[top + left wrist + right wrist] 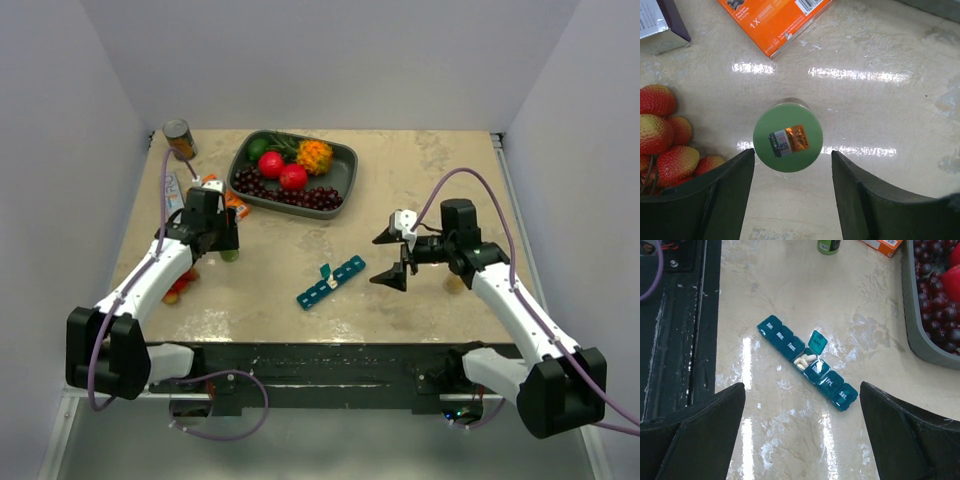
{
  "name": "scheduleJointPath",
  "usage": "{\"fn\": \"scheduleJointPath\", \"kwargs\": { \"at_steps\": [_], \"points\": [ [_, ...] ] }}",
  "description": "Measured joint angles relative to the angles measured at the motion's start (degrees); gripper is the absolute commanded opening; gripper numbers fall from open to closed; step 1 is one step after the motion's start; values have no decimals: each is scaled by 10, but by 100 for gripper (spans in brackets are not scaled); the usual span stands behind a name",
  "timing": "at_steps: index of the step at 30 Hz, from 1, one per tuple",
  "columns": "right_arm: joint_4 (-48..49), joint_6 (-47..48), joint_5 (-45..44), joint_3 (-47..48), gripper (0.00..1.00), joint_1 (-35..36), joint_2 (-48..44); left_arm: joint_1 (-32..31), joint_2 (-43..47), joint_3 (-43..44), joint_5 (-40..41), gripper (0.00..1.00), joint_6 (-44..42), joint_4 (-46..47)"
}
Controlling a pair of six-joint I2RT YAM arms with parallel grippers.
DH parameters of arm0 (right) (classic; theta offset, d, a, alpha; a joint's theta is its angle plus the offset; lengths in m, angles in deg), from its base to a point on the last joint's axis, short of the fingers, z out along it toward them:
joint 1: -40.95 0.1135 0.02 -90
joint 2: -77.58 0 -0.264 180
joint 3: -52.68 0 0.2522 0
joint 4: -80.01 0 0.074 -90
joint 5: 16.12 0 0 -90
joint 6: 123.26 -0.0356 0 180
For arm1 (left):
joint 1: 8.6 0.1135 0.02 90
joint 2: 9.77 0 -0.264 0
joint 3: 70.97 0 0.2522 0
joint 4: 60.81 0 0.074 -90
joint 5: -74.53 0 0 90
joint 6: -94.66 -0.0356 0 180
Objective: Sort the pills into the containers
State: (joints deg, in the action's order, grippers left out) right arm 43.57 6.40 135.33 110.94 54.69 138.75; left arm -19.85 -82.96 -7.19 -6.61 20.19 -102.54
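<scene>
The containers [331, 283] are a teal strip of lidded day compartments lying slantwise at mid-table. In the right wrist view the containers [807, 362] have one lid [817, 342] flipped up, with several white pills [805, 360] inside that compartment. My right gripper [385, 260] hovers just right of the strip, wide open and empty [802, 386]. A small bottle with a green cap [787, 135] stands upright on the table. My left gripper [791, 154] is open around it, with a clear gap on the right side. From above, the left gripper [228, 248] sits over that bottle [230, 256].
A dark grey tray [345, 160] of fruit stands at the back. An orange box [775, 20] and a can [180, 138] lie at the back left. Red-yellow fruits [662, 135] sit by the left arm. The table's dark front edge [680, 315] runs near the strip.
</scene>
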Motion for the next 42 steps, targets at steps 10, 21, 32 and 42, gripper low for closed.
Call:
{"fn": "scheduleJointPath", "kwargs": {
  "at_steps": [10, 21, 32, 42],
  "points": [
    [-126, 277, -51, 15, 94, 19, 83, 1, 97, 0, -108, 61, -3, -20],
    [-200, 475, -166, 125, 83, 143, 247, -98, 81, 0, -322, 25, 54, 67],
    [-152, 454, -244, 186, 69, 159, 372, -132, -136, -17, -368, 14, 124, 243],
    [-131, 447, -280, 186, 56, 174, 404, -167, -229, -17, -405, 9, 156, 337]
  ]
}}
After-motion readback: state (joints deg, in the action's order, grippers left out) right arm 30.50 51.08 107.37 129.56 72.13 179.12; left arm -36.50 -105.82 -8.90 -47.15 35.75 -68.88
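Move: The pill organizer's Fri-Sat end lies about 5 cm ahead of the right hand, 5 cm to its left and 17 cm below. Its open Wed compartment is 1 cm ahead and 11 cm left of that hand. From the left hand, the raised Wed lid is some 27 cm to the right, 3 cm back and 8 cm lower. The green-capped bottle stands just beneath the left hand, about 1 cm ahead; the red fruit is 17 cm left and 3 cm back. Both hands converge on the pill organizer. The right drops about 16 cm, easing some 5 cm forward and 4 cm left, its fingers tilting down and partly closing around the Fri-Sat end. The left rises clear of the green-capped bottle, swings about 23 cm right, then sinks 11 cm towards the open Wed lid, rolling its fingers rightward and nearly shutting them. ##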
